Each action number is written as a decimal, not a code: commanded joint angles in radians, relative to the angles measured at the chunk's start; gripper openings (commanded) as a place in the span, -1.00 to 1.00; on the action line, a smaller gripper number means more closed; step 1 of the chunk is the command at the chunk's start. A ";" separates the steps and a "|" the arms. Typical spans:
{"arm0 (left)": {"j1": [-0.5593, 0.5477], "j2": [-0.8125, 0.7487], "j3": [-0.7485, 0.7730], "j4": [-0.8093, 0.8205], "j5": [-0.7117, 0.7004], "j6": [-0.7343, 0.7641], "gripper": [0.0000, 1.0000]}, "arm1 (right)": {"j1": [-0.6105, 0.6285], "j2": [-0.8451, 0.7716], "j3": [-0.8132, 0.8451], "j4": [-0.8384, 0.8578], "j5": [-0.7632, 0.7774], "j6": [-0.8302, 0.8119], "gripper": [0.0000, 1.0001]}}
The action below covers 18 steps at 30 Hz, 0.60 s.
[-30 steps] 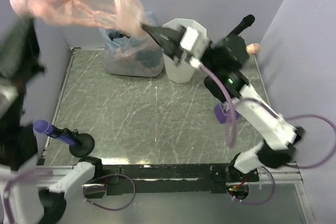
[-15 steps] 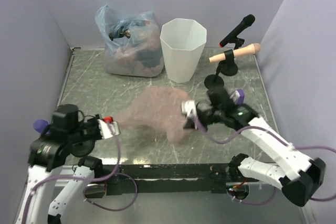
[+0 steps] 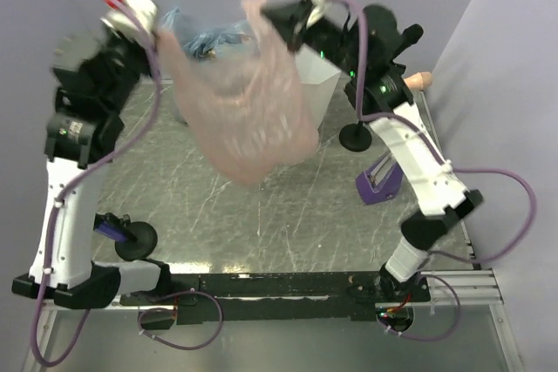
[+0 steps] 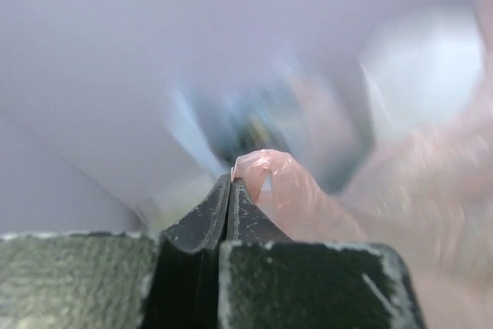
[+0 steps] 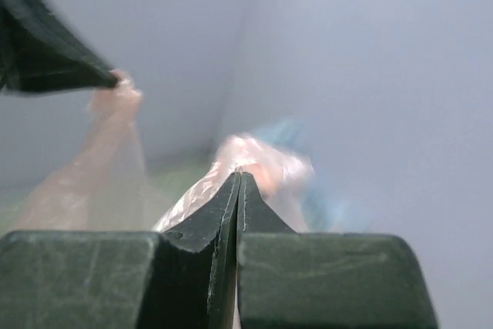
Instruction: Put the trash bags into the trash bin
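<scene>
A thin pink trash bag [image 3: 248,106] hangs stretched between both raised grippers, high above the table. My left gripper [image 3: 159,34] is shut on its left top edge; the pink film shows at its tips in the left wrist view [image 4: 266,179]. My right gripper [image 3: 272,13] is shut on the right top edge, with pink film at its tips in the right wrist view [image 5: 246,156]. The white faceted trash bin [image 3: 321,89] stands at the back, mostly hidden behind the bag. The left gripper also shows in the right wrist view [image 5: 108,78].
A stuffed clear-bluish bag [image 3: 205,37] sits at the back, left of the bin. A black microphone on a stand [image 3: 356,135] and a wooden handle [image 3: 420,81] stand at the back right. A purple block [image 3: 379,180] lies at the right. A purple-tipped stand [image 3: 126,234] is at the front left.
Both grippers have lifted the pink bag from low over the table to high at the back, in front of the bin. The bag now hangs spread open between them.
</scene>
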 commanded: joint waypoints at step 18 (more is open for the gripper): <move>-0.009 -0.547 -0.685 -0.636 0.687 0.836 -0.99 | 0.147 -0.473 -0.997 -0.340 -0.149 -0.564 -1.00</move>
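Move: The pink trash bag is already pinched by its rim in both shut grippers. The trash bin stands about 18 cm ahead of the left hand, 28 cm to its right and 35 cm below. From the right hand, the bin is 18 cm ahead, 8 cm right and 42 cm below. The full blue bag stands 19 cm ahead of the left hand, 6 cm right and some 37 cm below. The pink trash bag is flapped by both arms, its rim kept pinched. They swing up and back, the left hand nearly 30 cm up with its fingers tilting up some 60 degrees, the right about half as high, then whip down, tipping the fingers back down. The left ends at its starting height but farther back, the right well below its own. ##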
